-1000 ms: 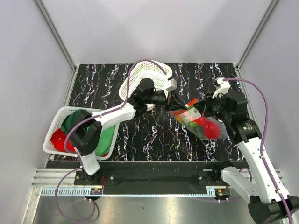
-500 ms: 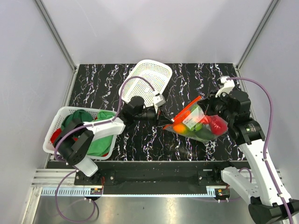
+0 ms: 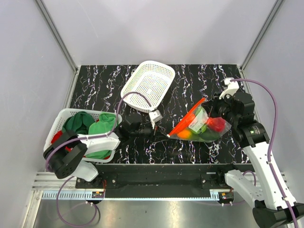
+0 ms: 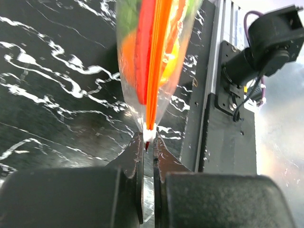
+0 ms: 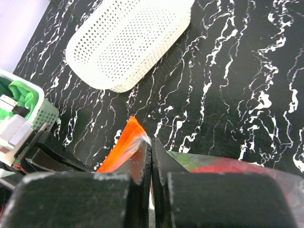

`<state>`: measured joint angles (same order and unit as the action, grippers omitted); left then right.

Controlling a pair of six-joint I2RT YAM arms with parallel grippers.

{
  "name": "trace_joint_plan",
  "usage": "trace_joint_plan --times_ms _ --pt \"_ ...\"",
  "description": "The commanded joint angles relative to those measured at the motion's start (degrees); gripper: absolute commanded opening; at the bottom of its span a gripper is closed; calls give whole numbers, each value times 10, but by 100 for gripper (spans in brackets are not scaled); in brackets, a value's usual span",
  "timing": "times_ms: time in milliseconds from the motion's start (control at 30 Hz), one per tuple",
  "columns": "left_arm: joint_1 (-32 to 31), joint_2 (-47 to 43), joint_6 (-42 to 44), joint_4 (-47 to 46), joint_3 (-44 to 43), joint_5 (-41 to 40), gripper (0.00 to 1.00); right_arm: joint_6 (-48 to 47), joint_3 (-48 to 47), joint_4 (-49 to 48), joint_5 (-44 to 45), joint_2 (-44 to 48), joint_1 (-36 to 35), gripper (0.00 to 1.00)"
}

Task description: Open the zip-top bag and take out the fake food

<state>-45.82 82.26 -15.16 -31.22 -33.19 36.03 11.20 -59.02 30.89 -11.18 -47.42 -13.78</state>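
The clear zip-top bag [image 3: 202, 129] hangs stretched between both grippers over the black marble table. Its red-orange zip strip [image 3: 186, 118] runs diagonally from lower left to upper right. My left gripper [image 3: 164, 132] is shut on the white end piece of the strip [image 4: 149, 135], with the bag [image 4: 127, 71] reaching away from it. My right gripper [image 3: 208, 108] is shut on the bag's upper edge beside the strip [image 5: 121, 145]. The fake food [image 3: 216, 124] shows through the plastic as red, green and orange pieces [image 4: 127, 50].
An empty white mesh basket [image 3: 148, 84] lies tilted at the table's back. A second white basket [image 3: 61, 124] at the left edge holds green and red cloths. A metal rail [image 4: 211, 85] runs along the near edge.
My left gripper has pulled back toward the near left while holding the strip's end, so the strip now runs out long. The right gripper rose slightly with the bag, then held still.
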Motion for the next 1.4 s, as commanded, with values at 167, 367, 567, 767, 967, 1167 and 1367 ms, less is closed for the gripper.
trace_joint_plan --times_ms 167,367,567,767,967,1167,1367 --pt "-18 -101 -14 83 13 -63 32 -27 -1 -116 -103 31 5 0" --pt "-17 -153 60 236 -97 -87 49 -31 30 -138 -139 65 5 0" --pt "-3 -159 87 310 -185 -62 55 -28 36 -144 -181 76 4 0" --pt "18 -148 127 389 -241 -66 62 -22 37 -148 -186 86 4 0" --pt "50 -153 123 381 -246 -62 61 -18 44 -150 -193 95 5 0" --pt "73 -98 122 396 -351 -7 60 -13 52 -150 -199 97 5 0" --pt "108 -5 147 417 -433 84 60 -13 50 -156 -223 97 5 0"
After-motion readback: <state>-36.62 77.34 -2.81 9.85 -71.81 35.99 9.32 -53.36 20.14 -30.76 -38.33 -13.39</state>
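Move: The left fingers are shut on the slider end of the bag's zip. From that hand, the middle of the orange-edged bag mouth lies about 9 cm right, 6 cm ahead and 9 cm higher. The orange food is some 8 cm right, 1 cm ahead and about level; the red food 21 cm right, 4 cm ahead and 2 cm up. The white basket is about 27 cm ahead, 8 cm left and 10 cm below. The right hand pinches the bag near its far corner, with the mouth's middle 8 cm left, 3 cm back and 8 cm below. Easing back a centimetre or so, the left fingers open to over half and let go of the zip end; the left hand then climbs about 18 cm and goes some 8 cm forward, fingers open beside the left end of the bag mouth. The right hand keeps its pinch, lifting and drawing the bag back and left about 4 cm each way while its wrist turns some 20 degrees counter-clockwise and tips up. ##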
